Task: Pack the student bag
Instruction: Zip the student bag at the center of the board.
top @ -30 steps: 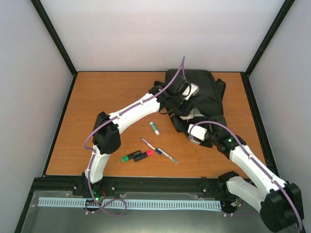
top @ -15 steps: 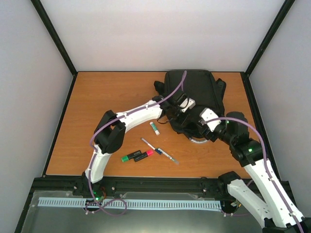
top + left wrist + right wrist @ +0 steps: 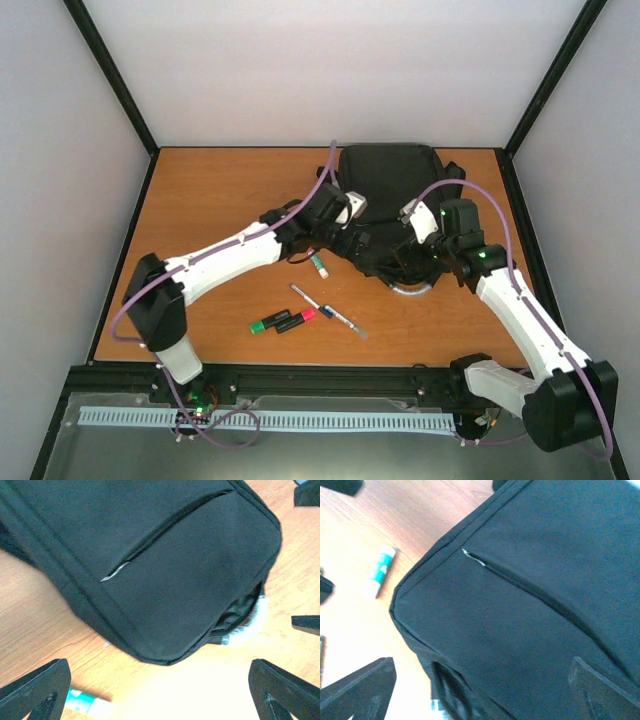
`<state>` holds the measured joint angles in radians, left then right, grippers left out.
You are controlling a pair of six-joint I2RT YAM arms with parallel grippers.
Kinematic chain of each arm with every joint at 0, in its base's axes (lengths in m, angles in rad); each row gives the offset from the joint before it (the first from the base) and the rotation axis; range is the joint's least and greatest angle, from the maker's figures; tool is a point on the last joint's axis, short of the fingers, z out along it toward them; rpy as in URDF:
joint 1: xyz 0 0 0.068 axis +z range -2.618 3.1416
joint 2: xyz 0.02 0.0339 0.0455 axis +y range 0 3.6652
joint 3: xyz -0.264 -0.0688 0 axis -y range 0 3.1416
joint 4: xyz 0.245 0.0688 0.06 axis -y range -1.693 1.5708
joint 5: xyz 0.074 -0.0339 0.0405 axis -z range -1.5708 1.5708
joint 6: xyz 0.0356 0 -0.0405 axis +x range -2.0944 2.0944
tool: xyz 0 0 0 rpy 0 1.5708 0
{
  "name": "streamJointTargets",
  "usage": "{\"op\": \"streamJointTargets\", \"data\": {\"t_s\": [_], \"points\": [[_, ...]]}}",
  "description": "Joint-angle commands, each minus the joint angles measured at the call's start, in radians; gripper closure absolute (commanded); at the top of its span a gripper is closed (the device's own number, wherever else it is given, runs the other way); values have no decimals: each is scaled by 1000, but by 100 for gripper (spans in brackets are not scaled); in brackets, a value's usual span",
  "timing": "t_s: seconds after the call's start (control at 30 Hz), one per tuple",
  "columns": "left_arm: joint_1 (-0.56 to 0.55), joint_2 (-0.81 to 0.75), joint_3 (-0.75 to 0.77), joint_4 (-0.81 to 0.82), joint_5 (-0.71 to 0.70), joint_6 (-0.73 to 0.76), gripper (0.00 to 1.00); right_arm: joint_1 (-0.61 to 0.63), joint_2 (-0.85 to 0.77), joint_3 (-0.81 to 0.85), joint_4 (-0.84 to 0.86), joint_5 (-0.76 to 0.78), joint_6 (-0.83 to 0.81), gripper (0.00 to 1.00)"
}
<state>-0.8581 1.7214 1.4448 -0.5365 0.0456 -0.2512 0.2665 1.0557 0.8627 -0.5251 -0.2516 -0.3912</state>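
Note:
The student bag (image 3: 388, 190) is a black backpack lying flat at the back right of the table, front zip pocket facing up. My left gripper (image 3: 345, 238) hovers at its near left corner, open and holding nothing. In the left wrist view the student bag (image 3: 175, 555) fills the top, with my left gripper (image 3: 160, 700) over bare wood just short of it. On the bag's near right side my right gripper (image 3: 408, 258) is open too. From the right wrist, the student bag (image 3: 545, 605) lies under my right gripper (image 3: 480, 695). A grey loop (image 3: 410, 288) pokes out at its near edge.
A glue stick (image 3: 318, 264) lies just left of the bag, also seen as the glue stick (image 3: 85, 702) and the glue stick (image 3: 380, 570). Nearer me lie a green highlighter (image 3: 268, 323), a pink highlighter (image 3: 297, 319) and a pen (image 3: 327, 310). Black frame posts edge the table.
Both grippers opened and let go of the bag's fabric. The bag settled flat. My left arm drew back to the left and my right arm rose beside the bag.

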Motion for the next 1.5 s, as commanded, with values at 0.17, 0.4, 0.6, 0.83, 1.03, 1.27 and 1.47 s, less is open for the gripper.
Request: {"op": "streamJointTargets", "data": {"t_s": [0.17, 0.4, 0.6, 0.83, 1.03, 1.27, 1.47], "points": [[4, -264, -353, 237, -171, -52, 0, -5, 98, -10, 7, -106, -24, 13], [9, -431, -485, 334, -439, -114, 0, -6, 72, -34, -1, -110, -30, 13], [66, -67, -177, -109, -694, -269, 0, -5, 58, -36, -7, -130, -35, 14], [102, -10, -295, 278, -389, -122, 1, -5, 119, -17, -34, -107, -17, 26], [113, 91, -257, 293, -276, -45, 36, -11, 199, 29, -37, -59, 19, 33], [140, 98, -331, 447, -39, 78, 51, -22, 380, 222, -94, -84, 38, 40], [141, 85, -350, 432, 93, 146, 49, -95, 594, 321, -74, -117, 70, 47]]}}
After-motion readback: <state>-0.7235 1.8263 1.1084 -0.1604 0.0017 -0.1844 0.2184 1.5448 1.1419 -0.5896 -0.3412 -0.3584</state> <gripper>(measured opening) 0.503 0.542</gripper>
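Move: The zip pull on the student bag's left edge lies low in front of the left hand, about 5 cm ahead, 1 cm left and 14 cm down. The green glue stick is about 3 cm ahead of that hand, 8 cm left and 16 cm down. The right hand is above the lower part of the bag: the middle of the front slit is about 10 cm ahead, 3 cm left and 10 cm below it, and the slit's own pull 10 cm ahead and 9 cm left. The left hand swings left about 12 cm off the bag, reaches forward, drops some 12 cm and finally eases back right with its fingers closing to half open beside the glue stick, low and pointing at the side pull but still short of it; its wrist turns about 35 degrees counter-clockwise and mostly back again. The right hand sinks a few centimetres and hovers over the front panel, then lowers again and slides forward about 7 cm towards the front slit, tipping down some 15 degrees as its fingers narrow to about half open. ##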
